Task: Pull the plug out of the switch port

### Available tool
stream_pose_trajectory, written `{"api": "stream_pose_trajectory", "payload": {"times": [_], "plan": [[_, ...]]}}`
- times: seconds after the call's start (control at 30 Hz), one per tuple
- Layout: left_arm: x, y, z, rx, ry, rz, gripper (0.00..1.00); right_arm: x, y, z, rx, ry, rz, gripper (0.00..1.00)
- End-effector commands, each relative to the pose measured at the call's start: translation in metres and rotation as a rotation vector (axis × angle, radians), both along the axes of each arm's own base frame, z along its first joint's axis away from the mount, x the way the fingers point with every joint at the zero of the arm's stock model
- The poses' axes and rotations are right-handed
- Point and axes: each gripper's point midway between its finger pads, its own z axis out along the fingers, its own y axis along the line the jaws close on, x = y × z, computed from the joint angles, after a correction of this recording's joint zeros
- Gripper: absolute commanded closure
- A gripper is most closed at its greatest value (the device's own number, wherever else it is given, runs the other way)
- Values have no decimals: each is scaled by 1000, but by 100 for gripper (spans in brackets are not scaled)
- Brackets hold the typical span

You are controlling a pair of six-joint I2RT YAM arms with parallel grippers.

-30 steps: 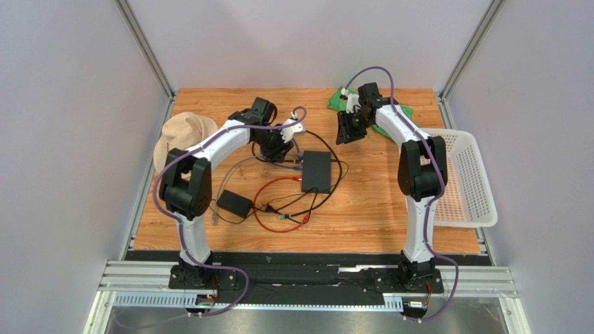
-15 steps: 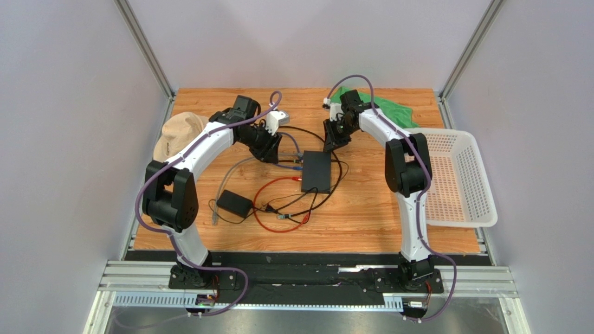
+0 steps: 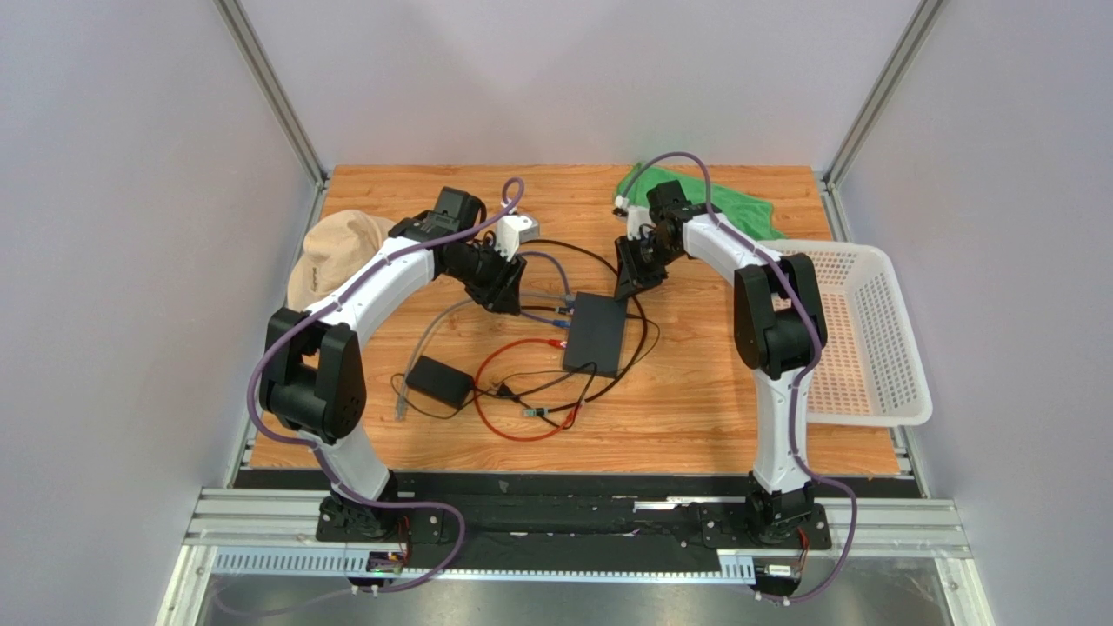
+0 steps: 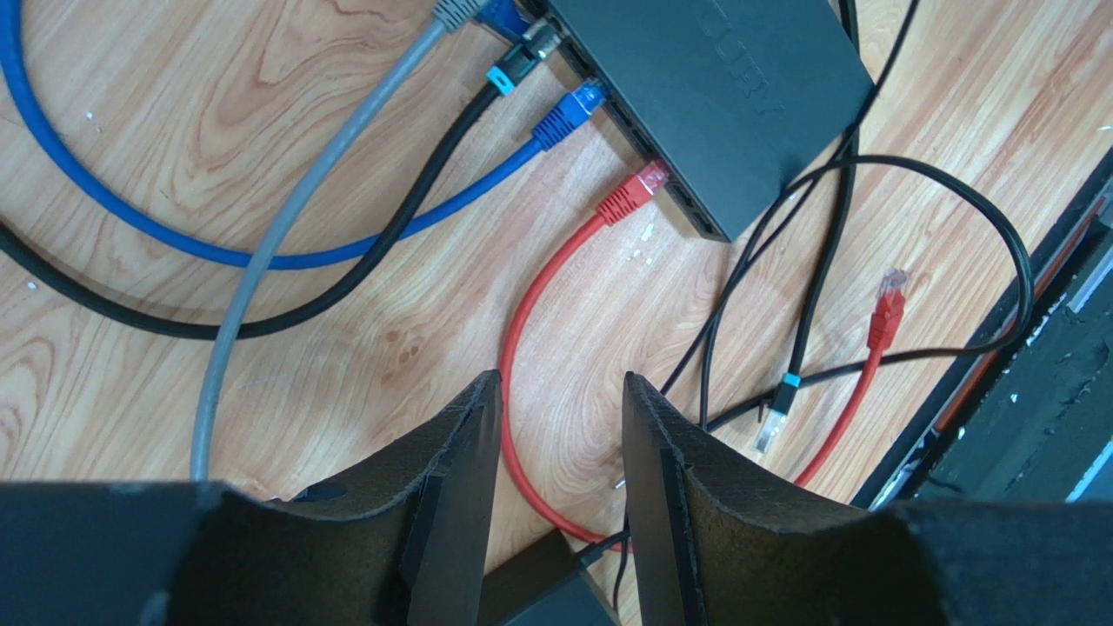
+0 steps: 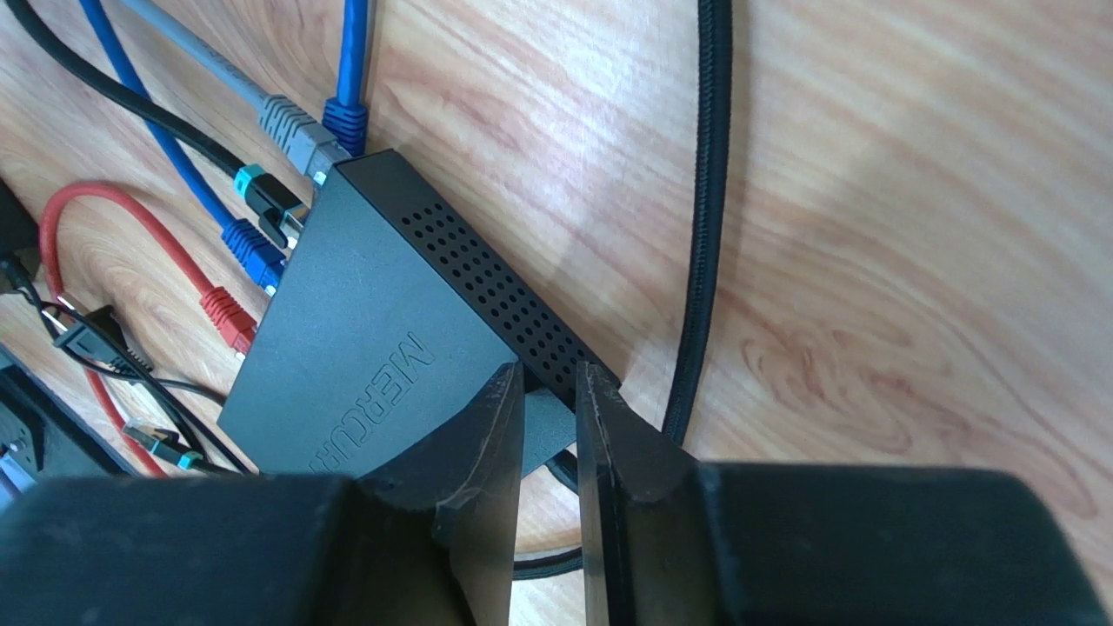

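The flat black switch (image 3: pixel 596 337) lies mid-table; its switch ports run along the edge (image 4: pixel 653 163) that faces my left gripper. Several plugs sit in that edge, among them a red plug (image 4: pixel 632 193) and a blue plug (image 4: pixel 570 115). Which plug is meant I cannot tell. My left gripper (image 3: pixel 507 284) (image 4: pixel 559 391) hangs open a short way left of the switch, above a red cable (image 4: pixel 523 326), holding nothing. My right gripper (image 3: pixel 636 281) (image 5: pixel 549 381) is at the switch's far corner (image 5: pixel 555 424), its jaws narrowed around that corner.
A small black adapter brick (image 3: pixel 439 381) lies near left among looped red and black cables (image 3: pixel 523 391). A loose red plug (image 4: pixel 888 311) rests on the wood. A tan hat (image 3: pixel 337 248) lies at the left edge. Far right are a green cloth (image 3: pixel 732 209) and a white basket (image 3: pixel 869 333).
My right gripper has come down from beside the green cloth to the switch's far corner, and its jaws have narrowed. The switch has turned slightly. My left arm shifted a little left.
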Motion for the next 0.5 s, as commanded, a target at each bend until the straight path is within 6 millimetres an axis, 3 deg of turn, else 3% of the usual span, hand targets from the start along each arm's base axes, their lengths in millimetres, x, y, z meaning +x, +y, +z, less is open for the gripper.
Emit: {"api": "stream_pose_trajectory", "payload": {"times": [0.0, 0.2, 0.27, 0.3, 0.47], "plan": [[5, -10, 39, -83, -89, 1, 53, -9, -7, 4, -72, 4, -1, 77], [26, -16, 57, -106, -120, 50, 52, 25, -9, 42, -61, -138, -39, 74], [30, -19, 59, -114, -98, 64, 52, 38, -7, 61, -37, -186, -36, 64], [40, -22, 61, -113, -90, 78, 51, 41, -7, 67, -30, -203, -24, 50], [47, -26, 38, -47, 90, 99, 50, 55, -19, 107, -24, -317, 62, 37]]}}
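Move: From the left hand the row of plugs along the switch's left side lies about 4 cm ahead, 8 cm to the right and 11 cm below. The switch's middle is some 13 cm right and 1 cm ahead, and the black adapter about 14 cm left and 8 cm back, both about as low. From the low right hand, at the switch's far right corner, the plug row is roughly 11 cm left, 4 cm back and 2 cm lower, the switch's middle 6 cm left and 7 cm back. Upward and forward, gathering speed after a slow start, both hands withdraw from the switch. The left rises about 5.5 cm while going forward and a little right, empty fingers staying half open. The right first hovers at the switch's far right corner, then its fingertips come free, lifting some 4 cm and going forward nearly as far as the fingers spread much wider. ##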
